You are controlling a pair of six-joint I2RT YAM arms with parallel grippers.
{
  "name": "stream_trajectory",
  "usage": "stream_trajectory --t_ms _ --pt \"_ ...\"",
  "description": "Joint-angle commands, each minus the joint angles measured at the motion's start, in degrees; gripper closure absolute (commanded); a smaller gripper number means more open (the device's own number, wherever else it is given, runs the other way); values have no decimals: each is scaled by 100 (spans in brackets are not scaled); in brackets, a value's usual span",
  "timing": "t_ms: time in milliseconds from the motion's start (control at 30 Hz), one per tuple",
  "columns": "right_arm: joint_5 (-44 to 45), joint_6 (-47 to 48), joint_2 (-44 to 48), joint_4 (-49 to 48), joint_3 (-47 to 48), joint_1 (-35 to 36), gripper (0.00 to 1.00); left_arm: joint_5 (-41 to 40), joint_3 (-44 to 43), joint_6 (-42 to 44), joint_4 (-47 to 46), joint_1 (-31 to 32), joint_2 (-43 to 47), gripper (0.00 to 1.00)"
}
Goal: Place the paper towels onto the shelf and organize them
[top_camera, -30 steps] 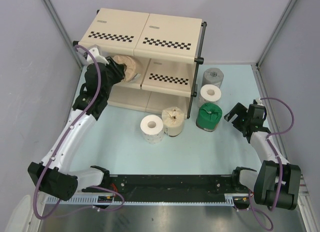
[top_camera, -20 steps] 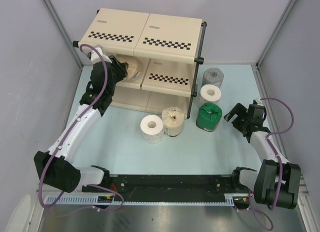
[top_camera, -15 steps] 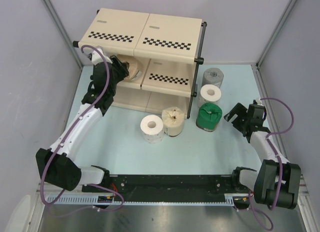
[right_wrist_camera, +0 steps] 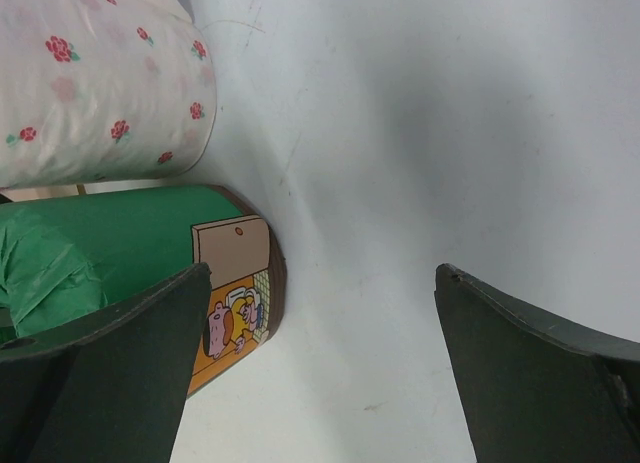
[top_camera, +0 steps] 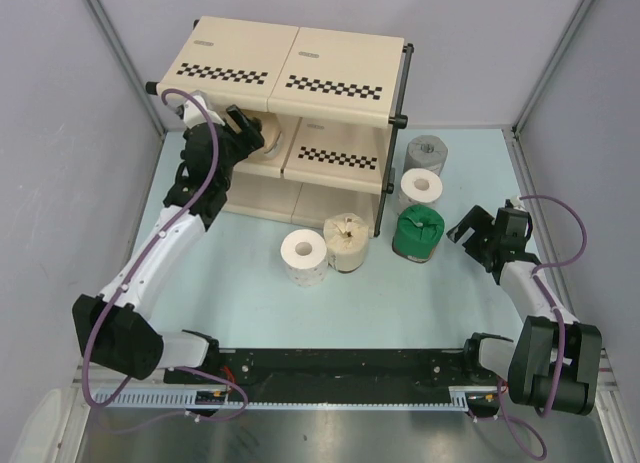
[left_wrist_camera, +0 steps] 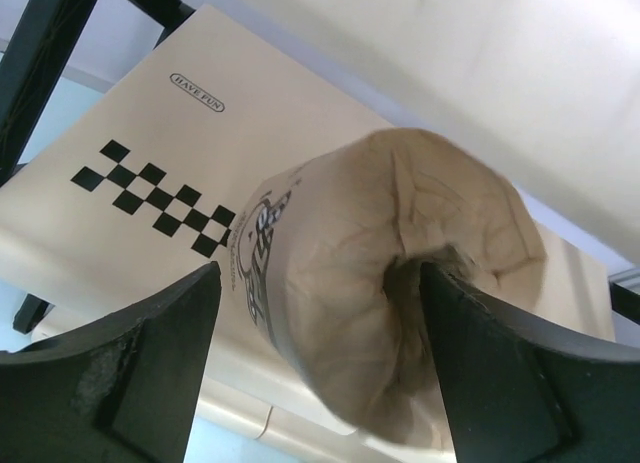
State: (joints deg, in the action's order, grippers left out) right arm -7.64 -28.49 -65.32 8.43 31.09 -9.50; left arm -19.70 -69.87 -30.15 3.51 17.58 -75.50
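The beige chequered shelf (top_camera: 300, 63) stands at the back left. A tan paper towel roll (top_camera: 265, 135) lies on its side on the shelf's middle tier (left_wrist_camera: 150, 133). My left gripper (top_camera: 243, 133) is at that tier, open. The tan roll (left_wrist_camera: 400, 233) sits between its spread jaws (left_wrist_camera: 320, 273), with a gap on the left side. On the table stand a white roll (top_camera: 304, 255), a tan roll (top_camera: 346, 241), a green roll (top_camera: 417, 231), a white roll (top_camera: 421, 188) and a grey roll (top_camera: 427, 153). My right gripper (top_camera: 468, 228) is open, just right of the green roll (right_wrist_camera: 90, 243), with nothing between its jaws (right_wrist_camera: 322, 273).
A flowered white roll (right_wrist_camera: 100, 83) lies just beyond the green one in the right wrist view. The shelf's black posts (top_camera: 392, 123) stand close to the grey and white rolls. Grey walls (top_camera: 60, 133) close in both sides.
My left gripper pushed the tan roll deeper onto the middle tier, then its jaws spread and let the roll go. The right arm has stayed still.
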Motion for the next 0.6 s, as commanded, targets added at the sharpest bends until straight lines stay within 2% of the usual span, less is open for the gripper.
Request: stream_trajectory --t_ms 0,367,500,567 --pt "-106 -34 -25 -148 143 0 2 177 -89 -52 -228 -27 343 14" --pt "-141 -34 -69 -148 143 0 2 397 -98 -70 -18 -62 712 12" --pt "-159 -25 -51 -131 143 9 2 520 279 -78 273 -62 1239 11" --pt "-150 -25 -42 -139 143 0 2 792 771 -210 256 -45 1711 11"
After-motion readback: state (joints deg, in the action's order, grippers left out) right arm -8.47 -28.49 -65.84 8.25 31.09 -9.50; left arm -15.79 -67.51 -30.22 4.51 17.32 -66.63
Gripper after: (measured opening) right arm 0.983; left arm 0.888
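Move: The left hand is at the middle shelf with its fingers already spread around the brown roll, whose middle lies some 5 cm ahead, about 2 cm to the right and 2 cm below. On the table, about 28 cm below that hand, the white roll is roughly 20 cm back and 10 cm right, and the cream-wrapped roll 18 cm back and 19 cm right. From the right hand the brown roll is about 18 cm ahead, 44 cm left and 24 cm higher. Rising first and then increasingly drawing back, the left hand leaves the brown roll, travelling about 4 cm up and nearly 4 cm back, out of the gap above the middle shelf. The already open fingers stay wide and come clear of the roll, while the wrist tips up by some 5 degrees. ##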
